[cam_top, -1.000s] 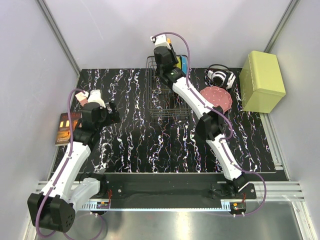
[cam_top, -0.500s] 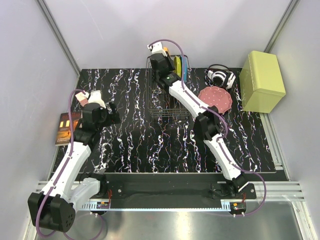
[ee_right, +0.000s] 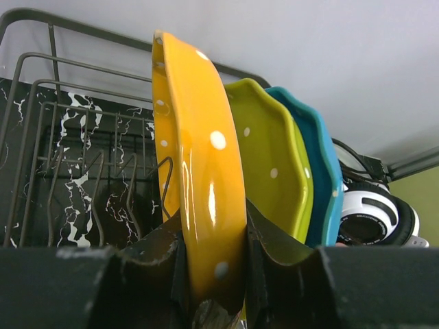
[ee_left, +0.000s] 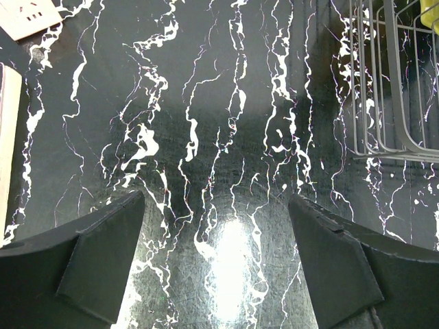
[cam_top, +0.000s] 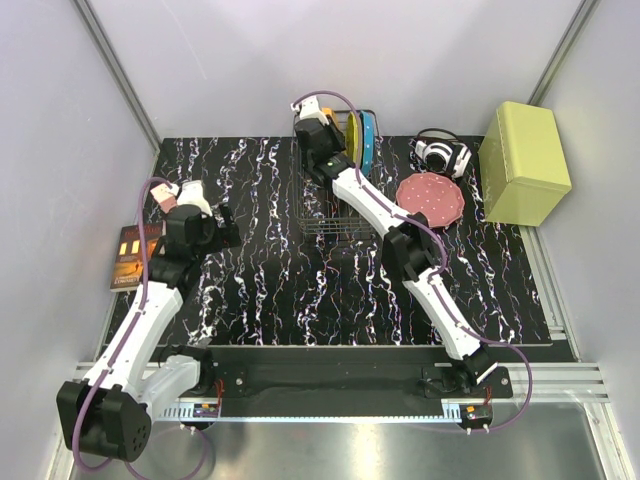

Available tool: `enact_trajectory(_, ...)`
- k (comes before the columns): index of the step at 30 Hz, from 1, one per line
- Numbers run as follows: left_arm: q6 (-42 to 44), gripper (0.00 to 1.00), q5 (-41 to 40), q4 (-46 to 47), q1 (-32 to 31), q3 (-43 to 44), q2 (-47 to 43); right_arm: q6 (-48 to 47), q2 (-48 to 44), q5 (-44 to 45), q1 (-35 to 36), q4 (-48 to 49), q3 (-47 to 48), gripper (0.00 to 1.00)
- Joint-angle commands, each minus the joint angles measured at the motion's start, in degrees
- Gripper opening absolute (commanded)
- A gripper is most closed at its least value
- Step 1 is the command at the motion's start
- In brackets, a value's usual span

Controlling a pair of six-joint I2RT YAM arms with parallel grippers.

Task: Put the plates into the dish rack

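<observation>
My right gripper (ee_right: pixel 209 233) is shut on the rim of the orange plate (ee_right: pixel 199 157), which stands on edge over the back of the dish rack (cam_top: pixel 330 195). To its right, the yellow-green plate (ee_right: pixel 274 171) and the blue plate (ee_right: pixel 322 171) stand upright in the rack. From above, the right gripper (cam_top: pixel 318 128) hides most of the orange plate, left of the yellow-green plate (cam_top: pixel 353 135) and blue plate (cam_top: pixel 369 135). The pink plate (cam_top: pixel 431 197) lies flat on the mat, right of the rack. My left gripper (ee_left: pixel 216 240) hangs open over bare mat, left of the rack (ee_left: pixel 391 82).
White headphones (cam_top: pixel 441 153) lie behind the pink plate. A yellow-green box (cam_top: pixel 525 162) stands at the far right. A brown booklet (cam_top: pixel 130 257) lies off the mat's left edge beside my left arm. Grey walls close in the back and sides.
My right gripper has lowered the orange plate at the rack's back end, beside the yellow-green and blue plates. The left arm has not moved.
</observation>
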Motion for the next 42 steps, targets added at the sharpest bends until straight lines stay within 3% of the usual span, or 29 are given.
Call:
enact_trajectory(1,0.7,0.92,-0.1,3.6,0.4,0.3,0.4,-0.2,-1.4,4.3,0.6,9.2,3.4,0.10)
enact_trajectory(3,0.6,0.92,-0.1,3.6,0.3,0.4,0.5,-0.7,-1.4,4.5,0.6,9.5,3.3,0.22)
enact_trajectory(9,0.1,0.92,0.4,3.9,0.3,0.2,0.7,-3.4,-2.6,5.7,0.6,13.3,0.2,0.26)
enact_trajectory(13,0.1,0.92,0.7,4.1,0.3,0.3,0.5,-5.2,-3.6,6.2,0.6,15.3,-1.7,0.43)
enact_trajectory(18,0.3,0.92,0.9,4.2,0.4,0.3,-0.1,-5.7,-5.2,6.7,0.7,15.3,-4.0,0.50)
enact_trajectory(27,-0.4,0.92,1.0,4.5,0.4,0.1,-1.6,-11.1,-10.0,7.9,3.0,19.2,-6.0,0.53)
enact_trajectory(30,-0.5,0.92,-3.4,3.9,0.3,0.6,-1.3,-11.7,-17.1,3.6,4.2,23.4,-13.3,0.59)
enact_trajectory(31,0.0,0.93,-4.3,3.2,0.3,0.9,-0.6,-9.8,-19.2,-1.0,4.1,21.0,-16.7,0.72)
enact_trajectory(34,0.8,0.94,-6.2,1.3,-0.3,2.6,0.2,-5.6,-28.4,-10.9,3.5,10.6,-22.8,0.99)
enact_trajectory(36,0.4,0.92,-4.6,0.3,-1.0,3.1,-0.2,-3.7,-36.9,-18.5,2.2,4.9,-27.2,1.00)
enact_trajectory(37,0.1,0.92,-3.6,0.3,-1.0,3.0,-1.2,-3.4,-39.9,-27.5,-0.1,-1.2,-32.0,1.00)
enact_trajectory(40,-1.8,0.91,0.2,0.4,-1.2,1.7,-2.4,-3.2,-50.9,-42.5,-5.1,-11.4,-40.2,1.00)
enact_trajectory(41,-2.2,0.91,0.6,0.5,-1.2,1.1,-2.6,-3.4,-54.5,-43.1,-8.1,-13.1,-41.8,0.98)
enact_trajectory(42,-2.5,0.90,1.0,0.7,-1.1,0.9,-2.6,-3.8,-56.0,-42.8,-10.0,-15.5,-43.2,0.89)
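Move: The right gripper still pinches the near upper rim of the orange plate, which stands on edge at its place in the rack; its middle lies about 3 cm ahead and 5 cm below. To the right, about as far ahead and as low, stand the green plate (about 4 cm) and the blue plate (about 8 cm). The pink plate lies flat, some 24 cm right, 9 cm back and 17 cm lower. From the left gripper, the orange plate is roughly 31 cm ahead, 26 cm right and 3 cm lower. Let the right gripper settle down a scant half centimetre with the orange plate, then spread its fingers to let go of the rim. Ease up first, then draw away fast, up about 16 cm and back about 11 cm, opening fully and turning counter-clockwise some 25 degrees as you clear the rack. ##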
